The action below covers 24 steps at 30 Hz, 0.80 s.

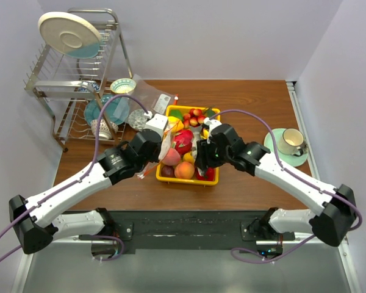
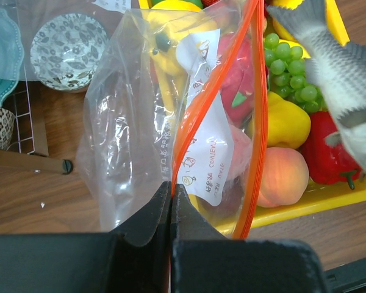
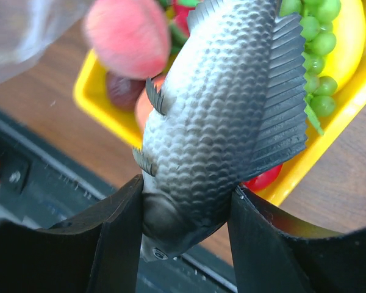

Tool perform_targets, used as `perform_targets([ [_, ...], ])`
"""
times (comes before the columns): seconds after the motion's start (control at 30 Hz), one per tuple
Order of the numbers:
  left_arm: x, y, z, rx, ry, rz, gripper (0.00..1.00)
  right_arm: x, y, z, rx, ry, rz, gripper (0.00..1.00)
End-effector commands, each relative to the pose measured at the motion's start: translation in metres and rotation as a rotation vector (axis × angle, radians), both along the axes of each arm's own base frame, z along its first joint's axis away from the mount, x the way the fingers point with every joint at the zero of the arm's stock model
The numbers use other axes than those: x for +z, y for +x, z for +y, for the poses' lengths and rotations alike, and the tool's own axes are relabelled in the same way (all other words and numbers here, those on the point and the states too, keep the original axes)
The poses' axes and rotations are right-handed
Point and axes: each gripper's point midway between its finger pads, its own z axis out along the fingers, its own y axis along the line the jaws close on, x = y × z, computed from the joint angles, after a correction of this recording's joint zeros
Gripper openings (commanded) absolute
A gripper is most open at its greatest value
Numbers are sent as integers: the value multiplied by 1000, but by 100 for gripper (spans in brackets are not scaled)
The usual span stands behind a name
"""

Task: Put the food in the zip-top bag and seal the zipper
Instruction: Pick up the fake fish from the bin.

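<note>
The zip-top bag (image 2: 128, 122) hangs crinkled at the left side of the yellow tray (image 2: 305, 204), its mouth spread open. My left gripper (image 2: 171, 186) is shut on the orange-red zipper (image 2: 263, 116) at the bag's near edge. My right gripper (image 3: 188, 186) is shut on the grey fish (image 3: 219, 110), gripped at its head end, tail pointing away over the tray. In the left wrist view the fish (image 2: 348, 73) hangs just right of the bag mouth. Grapes (image 2: 287, 61), a yellow pepper (image 2: 290, 125), a peach (image 2: 283, 174) and a red pepper (image 2: 326, 152) lie in the tray.
A wire dish rack (image 1: 67, 79) with a plate and bowls stands at the back left. A flatter clear bag (image 1: 149, 97) lies behind the tray. A cup on a green saucer (image 1: 290, 143) sits at the right. Both arms meet over the tray (image 1: 171, 177).
</note>
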Motion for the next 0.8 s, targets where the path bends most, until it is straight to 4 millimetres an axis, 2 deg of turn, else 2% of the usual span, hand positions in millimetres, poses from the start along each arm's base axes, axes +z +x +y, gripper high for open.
perform_targets([
  [0.0,7,3,-6,-17,-42,-31,0,26,-28,-2,153,16,16,42],
  [0.2,4,4,-12,-34,-54,-28,0,51,-71,-2,294,126,65,40],
  [0.37,0,5,-18,-51,-60,-16,0,73,-87,-6,349,177,47,40],
  [0.53,-4,6,-22,-61,-54,-4,0,87,-112,1,476,243,107,35],
  [0.77,4,4,-28,-93,-80,-9,0,111,-117,17,568,316,98,35],
])
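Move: The fake fish is already in the right hand, its middle about 5 cm ahead and 1 cm left of it; the open bag mouth lies some 10 cm left, 6 cm ahead and 2 cm higher. Below by about 10 cm are the red pepper, 2 cm to the right and level, and the orange peach, 5 cm left and level. From the left hand, which holds the bag, the fish is about 11 cm right, 3 cm ahead and 5 cm lower. The fish, still gripped near its head, is drawn back about 11 cm towards the robot and raised some 8 cm over the bin's near edge by the right hand. The wrist meanwhile turns about 25 degrees counter-clockwise and levels the fingers a little, swinging the tail towards the zipper. The left hand keeps its pinch on the bag's zipper edge and eases 2 cm right, dropping slightly. ##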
